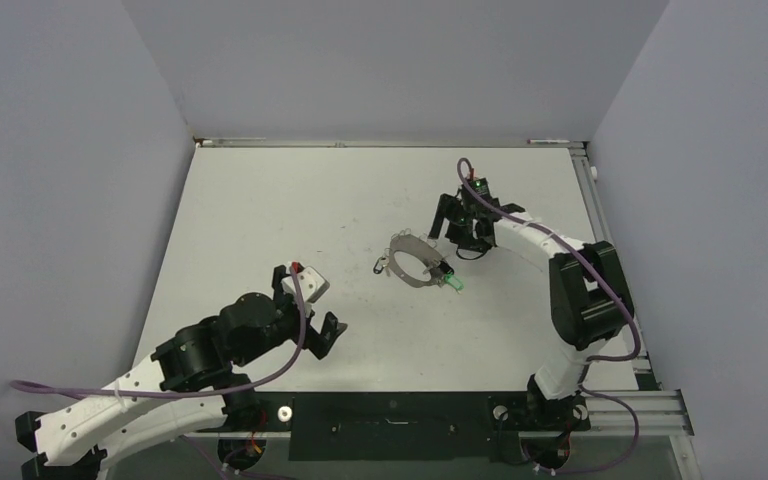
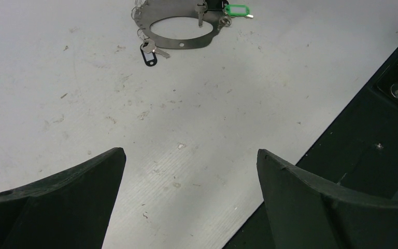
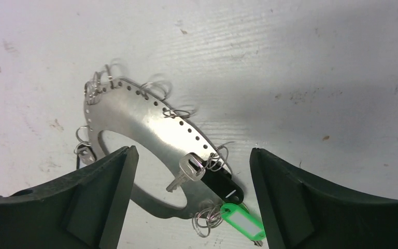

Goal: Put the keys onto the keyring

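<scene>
The keyring (image 3: 150, 127) is a flat oval metal plate with a row of holes and thin wire rings along its edge. It lies mid-table (image 1: 415, 262). A silver key (image 3: 188, 171) with a black tag (image 3: 224, 185) rests on the plate, and a green tag (image 3: 243, 222) lies at its end. Another key (image 2: 158, 50) with a black tag (image 2: 148, 56) lies at the plate's left side. My right gripper (image 3: 190, 154) hovers open just over the plate and holds nothing. My left gripper (image 2: 190, 153) is open over bare table, well short of the keyring (image 2: 179, 44).
The white table (image 1: 260, 210) is walled at the back and both sides. A black strip (image 2: 373, 140) runs along its near edge, close to the near side of the left gripper (image 1: 310, 308). The right gripper (image 1: 457, 232) stands just behind the plate.
</scene>
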Robot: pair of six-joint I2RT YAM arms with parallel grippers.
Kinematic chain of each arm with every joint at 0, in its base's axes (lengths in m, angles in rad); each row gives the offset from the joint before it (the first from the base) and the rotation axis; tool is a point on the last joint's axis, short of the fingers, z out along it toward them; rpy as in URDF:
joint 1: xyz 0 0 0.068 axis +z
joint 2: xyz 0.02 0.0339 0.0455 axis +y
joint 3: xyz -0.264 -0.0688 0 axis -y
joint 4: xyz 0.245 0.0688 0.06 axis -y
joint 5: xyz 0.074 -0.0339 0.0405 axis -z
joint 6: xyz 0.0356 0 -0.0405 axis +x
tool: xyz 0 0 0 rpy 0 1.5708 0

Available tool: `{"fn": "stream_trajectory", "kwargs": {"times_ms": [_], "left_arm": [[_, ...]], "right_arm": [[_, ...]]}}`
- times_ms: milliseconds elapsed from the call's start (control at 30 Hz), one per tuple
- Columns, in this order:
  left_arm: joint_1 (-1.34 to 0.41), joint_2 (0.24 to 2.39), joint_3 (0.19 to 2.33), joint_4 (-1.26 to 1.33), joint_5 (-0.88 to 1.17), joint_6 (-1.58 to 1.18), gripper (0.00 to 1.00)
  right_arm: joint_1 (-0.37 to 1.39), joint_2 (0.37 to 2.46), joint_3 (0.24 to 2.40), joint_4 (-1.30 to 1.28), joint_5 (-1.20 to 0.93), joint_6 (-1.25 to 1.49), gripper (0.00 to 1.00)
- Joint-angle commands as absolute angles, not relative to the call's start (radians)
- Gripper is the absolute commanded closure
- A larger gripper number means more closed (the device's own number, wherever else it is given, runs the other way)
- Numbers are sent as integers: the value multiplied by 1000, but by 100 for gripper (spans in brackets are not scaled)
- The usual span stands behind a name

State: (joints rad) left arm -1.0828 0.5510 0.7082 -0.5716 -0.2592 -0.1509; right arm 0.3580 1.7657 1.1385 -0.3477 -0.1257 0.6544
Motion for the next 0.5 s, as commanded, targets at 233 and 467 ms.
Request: {"fn": "stream_trajectory", "kwargs": {"times_ms": [233, 467], "left_arm": [[-963, 499, 685, -470, -185, -178, 4], [-879, 496, 662, -433, -119, -170, 4]], "right_arm": [[403, 1327, 963, -154, 44, 408, 16], [406, 1089, 794, -33, 61, 410, 15]]}}
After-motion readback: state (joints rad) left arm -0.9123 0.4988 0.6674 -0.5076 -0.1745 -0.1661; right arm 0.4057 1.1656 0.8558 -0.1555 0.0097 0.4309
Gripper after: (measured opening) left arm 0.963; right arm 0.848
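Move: The released keyring lies on the table with its middle about 4 cm back and 6 cm left of the open right hand, some 5 cm lower. Just behind that hand, on the same level as the keyring, are the black tag, 5 cm back and straight in line, and the green tag, about 8 cm back and 1 cm to the right. From the left hand, the keyring is roughly 19 cm ahead, 14 cm to the right and 21 cm down. The keyring is left lying as the right hand, already open, climbs about 14 cm away from it, easing back and slightly right after a small forward start. Its wrist tips up some 30 degrees, so the fingers swing from pointing down towards forward. The left hand, open and empty, drifts a couple of centimetres forward and left. ##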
